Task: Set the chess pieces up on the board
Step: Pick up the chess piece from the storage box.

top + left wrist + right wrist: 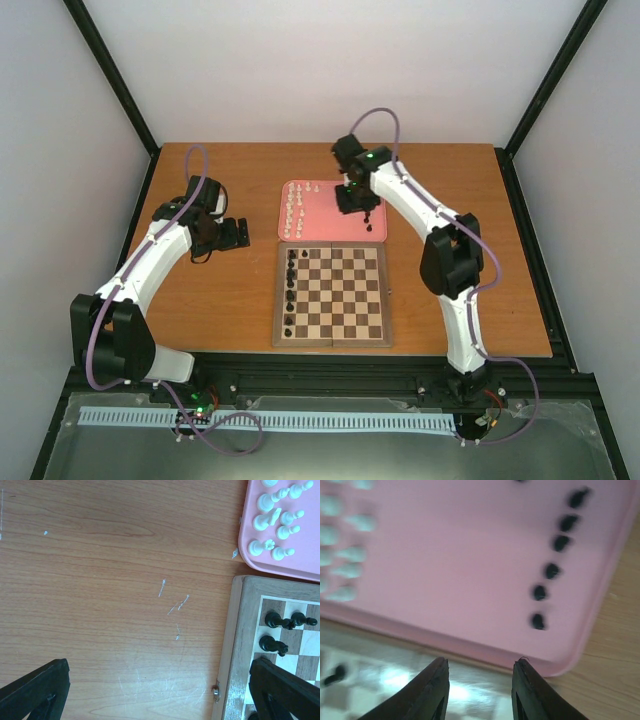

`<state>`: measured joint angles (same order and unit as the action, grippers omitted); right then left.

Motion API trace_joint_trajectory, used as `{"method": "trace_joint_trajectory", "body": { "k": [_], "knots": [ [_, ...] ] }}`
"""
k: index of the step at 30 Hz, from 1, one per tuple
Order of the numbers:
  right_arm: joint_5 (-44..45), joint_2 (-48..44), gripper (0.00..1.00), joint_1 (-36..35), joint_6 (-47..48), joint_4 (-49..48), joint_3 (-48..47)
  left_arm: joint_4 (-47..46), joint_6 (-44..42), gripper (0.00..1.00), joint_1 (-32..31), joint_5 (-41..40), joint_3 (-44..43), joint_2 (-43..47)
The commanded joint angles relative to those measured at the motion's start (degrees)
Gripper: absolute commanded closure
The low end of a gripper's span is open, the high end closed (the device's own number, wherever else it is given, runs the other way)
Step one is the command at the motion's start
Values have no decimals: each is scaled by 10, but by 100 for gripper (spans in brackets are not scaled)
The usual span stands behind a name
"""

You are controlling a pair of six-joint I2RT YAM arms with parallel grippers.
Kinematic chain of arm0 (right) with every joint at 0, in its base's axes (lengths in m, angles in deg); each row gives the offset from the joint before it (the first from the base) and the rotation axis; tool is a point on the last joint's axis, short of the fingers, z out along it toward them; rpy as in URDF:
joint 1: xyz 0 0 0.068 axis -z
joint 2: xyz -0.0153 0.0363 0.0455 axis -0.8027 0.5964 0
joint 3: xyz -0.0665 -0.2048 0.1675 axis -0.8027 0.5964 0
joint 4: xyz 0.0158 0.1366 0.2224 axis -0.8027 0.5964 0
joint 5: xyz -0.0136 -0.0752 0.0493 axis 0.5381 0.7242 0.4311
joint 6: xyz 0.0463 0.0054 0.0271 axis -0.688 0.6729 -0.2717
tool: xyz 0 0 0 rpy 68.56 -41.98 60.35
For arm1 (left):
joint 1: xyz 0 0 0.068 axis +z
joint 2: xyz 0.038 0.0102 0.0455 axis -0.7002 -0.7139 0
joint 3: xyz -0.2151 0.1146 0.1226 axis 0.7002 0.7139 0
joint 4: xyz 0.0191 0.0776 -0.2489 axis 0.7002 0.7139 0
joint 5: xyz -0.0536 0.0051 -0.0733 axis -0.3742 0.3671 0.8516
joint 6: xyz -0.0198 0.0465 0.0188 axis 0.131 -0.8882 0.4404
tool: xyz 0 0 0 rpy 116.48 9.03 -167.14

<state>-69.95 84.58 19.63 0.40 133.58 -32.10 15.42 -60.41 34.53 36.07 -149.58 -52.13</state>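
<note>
The board (345, 300) lies mid-table with several black chess pieces (290, 288) down its left column. Just behind it is the pink tray (335, 228). Cream-white pieces (297, 205) stand at the tray's left side. My right gripper (362, 212) hovers over the tray's near right part. In the right wrist view it (481, 662) is open and empty above the tray's near rim (470, 645), and a row of black pieces (552, 571) lies ahead to the right. My left gripper (238, 235) rests open left of the board, its fingers (35, 690) wide apart over bare wood.
The left wrist view shows the board's corner (240, 630) with black pieces (279, 621) and the tray's white pieces (275, 517). Bare wooden tabletop (200, 300) surrounds board and tray. Black frame posts and white walls enclose the table.
</note>
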Motion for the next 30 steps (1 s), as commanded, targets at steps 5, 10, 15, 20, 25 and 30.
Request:
{"method": "trace_joint_trajectory", "body": {
  "k": [5,10,15,20,25,30],
  "knots": [
    [26,9,64,79,5,-39,91,-8,-6,0,2,-2,-10,-1],
    [7,36,64,86,17,-53,89,-6,-7,0,2,-6,-14,-6],
    [5,56,65,89,22,-56,88,-3,-7,0,2,-10,-20,-12],
    [7,71,65,91,24,-61,92,-1,-6,0,2,-14,-20,-14],
    [9,84,66,94,27,-62,89,0,-7,0,2,-15,-21,-18],
    [11,86,70,96,28,-61,92,0,-7,0,2,-16,-22,-23]
  ]
}}
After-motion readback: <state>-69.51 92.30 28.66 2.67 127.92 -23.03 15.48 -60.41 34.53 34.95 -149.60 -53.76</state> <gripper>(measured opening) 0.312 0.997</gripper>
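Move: The black pawn nearest me in the pink tray is my target: from my right hand it lies about 8 cm to the right, 2 cm ahead and 12 cm below. The second pawn stands some 2 cm beyond it and 1 cm to its left. The chessboard's middle is roughly 13 cm behind that hand, level sideways. From my left hand the target pawn is about 10 cm ahead and 31 cm to the right. I swing my right hand quickly some 8 cm to the right, already sinking and easing slightly forward, then drop nearly straight down onto the nearest pawn, slowing at the end, about 11 cm lower in all. The wrist tilts and turns slightly clockwise, roughly 10 degrees. The fingers stay part-open, narrowing slightly, one either side of the pawn without clearly touching it. ##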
